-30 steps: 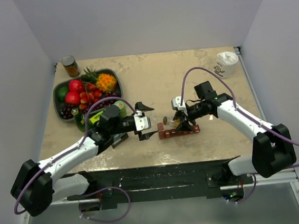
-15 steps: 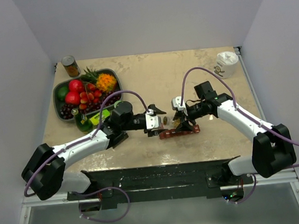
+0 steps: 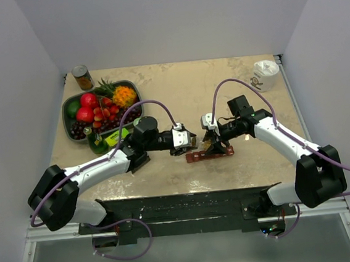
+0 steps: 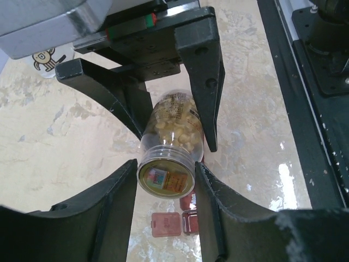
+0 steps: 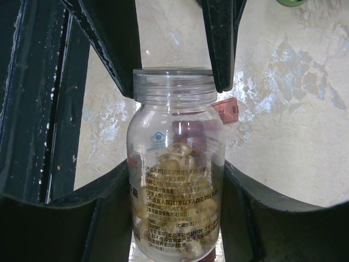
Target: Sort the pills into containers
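Observation:
A clear bottle [image 5: 174, 180] of golden-amber pills [image 5: 182, 164] lies sideways in my right gripper [image 5: 174, 185], which is shut on its body. My left gripper [image 4: 165, 170] faces it from the other side, and both its fingers [image 4: 117, 210] press the sides of the clear cap [image 4: 165, 179]. In the top view the two grippers [image 3: 190, 143] [image 3: 211, 141] meet just above the left end of the containers [image 3: 209, 154], a dark red strip of joined compartments. One compartment lid [image 4: 165, 224] lies open below the cap.
At the back left stands a grey bowl [image 3: 71, 104] of fruit, with a tin can [image 3: 82, 77] behind it. A green bottle [image 3: 99, 144] lies by the left arm. A white cup [image 3: 265, 74] sits at the back right.
My left arm has swung right to the bottle and its jaws have narrowed from wide open onto the cap. The right arm and the bottle have stayed in place.

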You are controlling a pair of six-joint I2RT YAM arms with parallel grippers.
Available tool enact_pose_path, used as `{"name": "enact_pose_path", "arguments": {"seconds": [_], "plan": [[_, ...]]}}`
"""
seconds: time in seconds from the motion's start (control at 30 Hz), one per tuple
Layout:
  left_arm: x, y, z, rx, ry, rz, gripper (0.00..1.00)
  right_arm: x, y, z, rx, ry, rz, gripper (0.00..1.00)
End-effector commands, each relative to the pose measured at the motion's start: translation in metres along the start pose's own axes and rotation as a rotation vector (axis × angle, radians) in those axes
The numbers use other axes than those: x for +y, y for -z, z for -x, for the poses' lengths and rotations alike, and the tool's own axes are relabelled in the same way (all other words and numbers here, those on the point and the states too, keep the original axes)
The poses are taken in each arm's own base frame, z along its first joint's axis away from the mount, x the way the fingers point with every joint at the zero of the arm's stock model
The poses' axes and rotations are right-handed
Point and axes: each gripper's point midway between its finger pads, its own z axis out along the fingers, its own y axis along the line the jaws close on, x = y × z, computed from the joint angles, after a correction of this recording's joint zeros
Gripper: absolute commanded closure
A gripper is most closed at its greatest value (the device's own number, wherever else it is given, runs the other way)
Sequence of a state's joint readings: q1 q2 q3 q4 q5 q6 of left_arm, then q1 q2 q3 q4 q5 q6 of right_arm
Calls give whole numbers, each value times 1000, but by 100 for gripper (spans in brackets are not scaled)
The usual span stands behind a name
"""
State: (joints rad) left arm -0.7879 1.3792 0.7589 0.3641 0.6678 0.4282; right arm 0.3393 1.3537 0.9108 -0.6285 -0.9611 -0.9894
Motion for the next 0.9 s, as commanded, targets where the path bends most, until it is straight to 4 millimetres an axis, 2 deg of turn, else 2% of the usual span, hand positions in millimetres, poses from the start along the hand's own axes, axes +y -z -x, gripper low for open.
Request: {"name": "enact_pose_path", "arguments": {"seconds": [0.0,0.1,0.13,0.17,0.23,0.33,0.43,0.47,0.53,0.57,0.63,0.67,0.73,0.77,0.87], "plan": [[2,-4,27,-50,109,-10,89,-8,6,22,-50,69,-16,100],[3,-5,30,-29,328,7,100,-10,7,22,-43,67,-29,100],[4,-6,27,-13,401,18,100,-11,7,22,-44,66,-34,100],[3,-6,27,4,556,35,100,-11,7,23,-42,68,-36,100],[2,-5,25,25,709,48,100,-13,8,23,-40,67,-42,100],[3,1,27,1,1118,123,100,-13,7,22,-38,63,-45,100],[3,5,18,28,1403,189,100,-14,7,22,-40,59,-44,100],[3,6,20,16,1441,196,97,-14,7,21,-38,59,-43,100],[3,8,38,-48,1497,163,82,-14,7,22,-39,59,-47,100],[2,9,41,-62,1512,151,65,-14,7,22,-39,59,-46,100],[4,10,56,-102,1486,104,50,-14,7,21,-37,57,-48,100],[6,11,61,-109,1469,98,37,-14,7,21,-37,59,-48,100],[9,15,62,-102,1404,106,27,-14,7,21,-39,57,-47,100],[9,17,62,-99,1375,104,16,-14,7,21,-38,56,-46,100],[11,31,54,-91,1246,106,5,-14,7,21,-40,57,-44,100]]}}
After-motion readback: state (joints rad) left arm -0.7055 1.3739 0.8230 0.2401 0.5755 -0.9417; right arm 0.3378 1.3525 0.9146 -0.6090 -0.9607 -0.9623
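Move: The left hand is already closed on the lid of the pill bottle, which sits right between its pads; the bottle's body runs on some 5 cm to the right, level fore and aft. About 9 cm below are a loose red block, roughly 2 cm to the hand's left and straight under fore and aft, and the pill box, its middle around 5 cm right and 3 cm back. From the right hand, which grips the body, the lid lies about 5 cm left, slightly higher. Turning almost in place, the left wrist twists the gripped lid roughly 75 degrees, counter-clockwise as seen along its fingers towards the bottle, while the right hand keeps its hold on the body and stays put. The left fingers then open wide, let go of the lid and rise about 2 cm from it. ##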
